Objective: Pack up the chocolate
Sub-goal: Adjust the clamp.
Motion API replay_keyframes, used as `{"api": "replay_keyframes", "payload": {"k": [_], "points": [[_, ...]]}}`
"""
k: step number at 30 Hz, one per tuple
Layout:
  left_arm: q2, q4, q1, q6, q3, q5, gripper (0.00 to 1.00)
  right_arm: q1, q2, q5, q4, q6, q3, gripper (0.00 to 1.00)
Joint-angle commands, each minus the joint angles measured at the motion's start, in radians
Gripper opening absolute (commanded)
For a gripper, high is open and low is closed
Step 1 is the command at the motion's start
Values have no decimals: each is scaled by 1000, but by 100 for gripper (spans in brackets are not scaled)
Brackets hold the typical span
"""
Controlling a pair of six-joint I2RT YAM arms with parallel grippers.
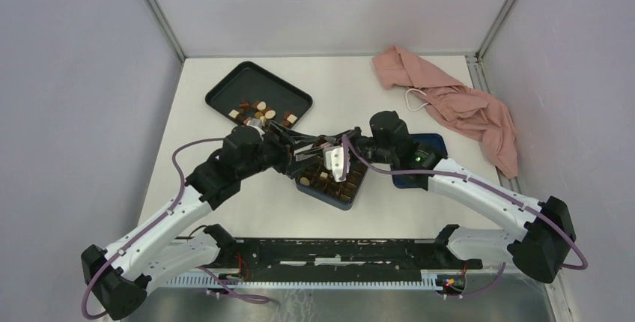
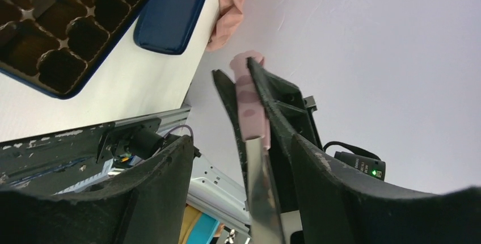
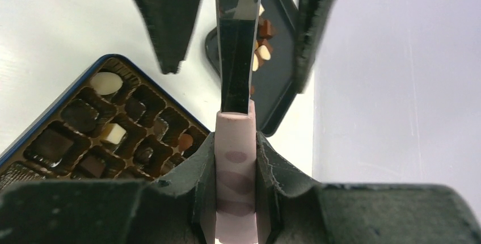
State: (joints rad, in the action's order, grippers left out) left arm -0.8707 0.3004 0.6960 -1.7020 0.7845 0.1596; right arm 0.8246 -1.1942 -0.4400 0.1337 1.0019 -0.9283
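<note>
Chocolate pieces (image 1: pixel 262 112) lie in the black tray (image 1: pixel 238 82), and more chocolate (image 3: pixel 113 133) sits in compartments of the dark blue box (image 1: pixel 350 201). Above the box, my right gripper (image 3: pixel 236 139) is shut on the pink handle (image 3: pixel 235 170) of a tool with a flat metal blade (image 3: pixel 238 40). My left gripper (image 2: pixel 241 142) is open, its fingers (image 3: pixel 167 22) standing either side of that blade (image 2: pixel 262 198) with a clear gap on one side. In the top view both grippers meet over the box, left (image 1: pixel 303 150) and right (image 1: pixel 338 159).
The box's blue lid (image 1: pixel 427 146) lies to the right of the box, under the right arm. A crumpled pink cloth (image 1: pixel 457 105) lies at the back right. Grey walls enclose the table on three sides, and a metal rail (image 1: pixel 329 251) runs along the near edge.
</note>
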Motion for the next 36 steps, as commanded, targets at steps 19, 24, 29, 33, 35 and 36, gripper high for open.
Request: {"api": "replay_keyframes", "payload": {"k": [19,24,29,33,35,36], "points": [[-40,-21,2,-62,40,12,17,28,-2,85,-213,-57,81,16],[-40,-45,3,-55,26,16,2,28,2,78,-200,-59,79,19],[-44,-65,3,-29,19,6,2,28,6,79,-178,-62,70,43],[-27,-117,2,1,-5,-37,2,27,17,73,-136,-76,46,70],[-25,-154,2,5,-26,-46,2,26,22,64,-108,-95,36,74],[-27,-177,3,7,-38,-43,2,24,23,59,-104,-98,33,76]]}}
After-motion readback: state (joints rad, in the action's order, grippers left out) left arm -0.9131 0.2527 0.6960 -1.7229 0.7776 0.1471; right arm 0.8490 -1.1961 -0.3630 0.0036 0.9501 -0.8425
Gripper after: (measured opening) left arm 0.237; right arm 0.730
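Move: The clamp is already held by its pink end in the right fingers. Its middle is about 5 cm to the right hand's left, and it runs on as bare metal between the open left fingers, some 1 cm below the left hand point. The chocolate box sits about 18 cm below the left hand, 6 cm to its right and 3 cm back. The dark tray is about 21 cm ahead and 17 cm to the left of that hand, on the table. Sink the left gripper about 1 cm around the clamp and close its wide-open fingers on the metal just beside the pink part, while the right keeps its pinch and settles about 1.5 cm lower. Only once the left grip is set, open the right fingers wide and let go of the pink end, keeping that hand in place; finish by easing the left slightly forward. ##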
